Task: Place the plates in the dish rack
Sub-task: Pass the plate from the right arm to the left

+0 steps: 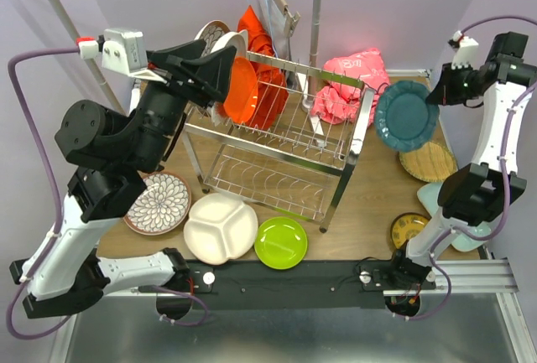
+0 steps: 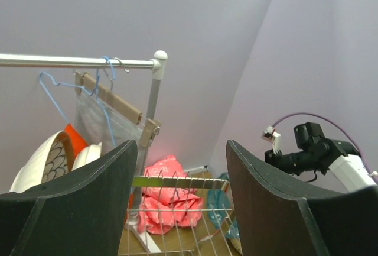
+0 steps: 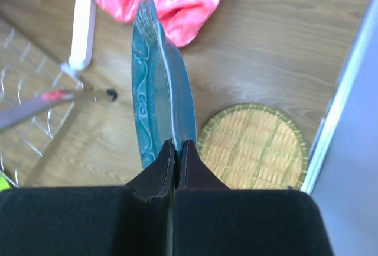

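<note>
The steel wire dish rack (image 1: 348, 162) stands mid-table; its top rail (image 2: 177, 181) shows in the left wrist view. An orange plate (image 1: 240, 90) and white plates (image 1: 220, 40) stand upright at its left end. My left gripper (image 1: 214, 65) hovers open over that end, nothing between its fingers (image 2: 180, 149). My right gripper (image 1: 442, 95) is shut on the rim of a teal plate (image 1: 406, 114), held on edge right of the rack (image 3: 156, 90). A floral plate (image 1: 158, 204), white divided plate (image 1: 220, 227) and lime green plate (image 1: 281, 242) lie in front.
A pink cloth (image 1: 352, 82) lies behind the rack's right end, beside the white clothes rail pole (image 1: 316, 11) with hangers. A woven yellow-green plate (image 1: 428, 162), a pale aqua plate (image 1: 432, 195) and a yellow patterned plate (image 1: 409, 229) lie along the right edge.
</note>
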Robot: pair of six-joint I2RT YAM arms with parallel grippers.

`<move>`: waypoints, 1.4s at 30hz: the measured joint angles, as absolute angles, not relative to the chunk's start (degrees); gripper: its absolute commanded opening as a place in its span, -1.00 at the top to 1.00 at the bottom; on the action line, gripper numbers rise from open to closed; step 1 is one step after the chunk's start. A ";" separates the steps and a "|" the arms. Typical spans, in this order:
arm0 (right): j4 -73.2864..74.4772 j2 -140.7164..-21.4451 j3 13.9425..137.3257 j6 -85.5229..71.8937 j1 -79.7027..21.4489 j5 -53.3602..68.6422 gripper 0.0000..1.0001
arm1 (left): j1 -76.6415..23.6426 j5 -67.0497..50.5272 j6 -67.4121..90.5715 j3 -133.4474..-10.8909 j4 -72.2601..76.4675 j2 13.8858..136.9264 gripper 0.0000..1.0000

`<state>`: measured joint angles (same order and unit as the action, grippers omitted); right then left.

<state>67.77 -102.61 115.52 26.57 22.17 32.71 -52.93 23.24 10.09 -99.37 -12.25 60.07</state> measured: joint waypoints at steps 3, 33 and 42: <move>66.02 -102.56 118.93 22.33 22.92 32.42 0.99 | -52.93 21.65 10.02 -101.91 -11.57 62.65 -0.43; 26.65 -100.84 131.44 -42.70 27.73 39.40 0.99 | -47.92 5.26 19.99 -114.02 -4.38 81.36 -0.43; 14.39 -99.35 128.95 -58.30 27.73 46.19 0.99 | -44.84 2.31 27.53 -118.63 -5.28 84.97 -0.42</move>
<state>14.39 -99.35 128.95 -58.30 27.73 46.19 -44.84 2.31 27.53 -118.63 -5.28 84.97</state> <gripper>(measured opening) 0.050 0.711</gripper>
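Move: The right hand holds the blue plate by its rim; the open left gripper it is meant for lies about 52 cm to its left, 19 cm back and 34 cm higher. The dish rack stands some 42 cm left and 5 cm back, 13 cm lower, and the pink bag 17 cm left, 20 cm ahead, 22 cm down. From the left hand, the plate lies about 25 cm ahead, 46 cm right and 41 cm below. Right hand lifts the gripped plate some 30 cm, turning it over; open left hand reaches right, about 12 cm. ##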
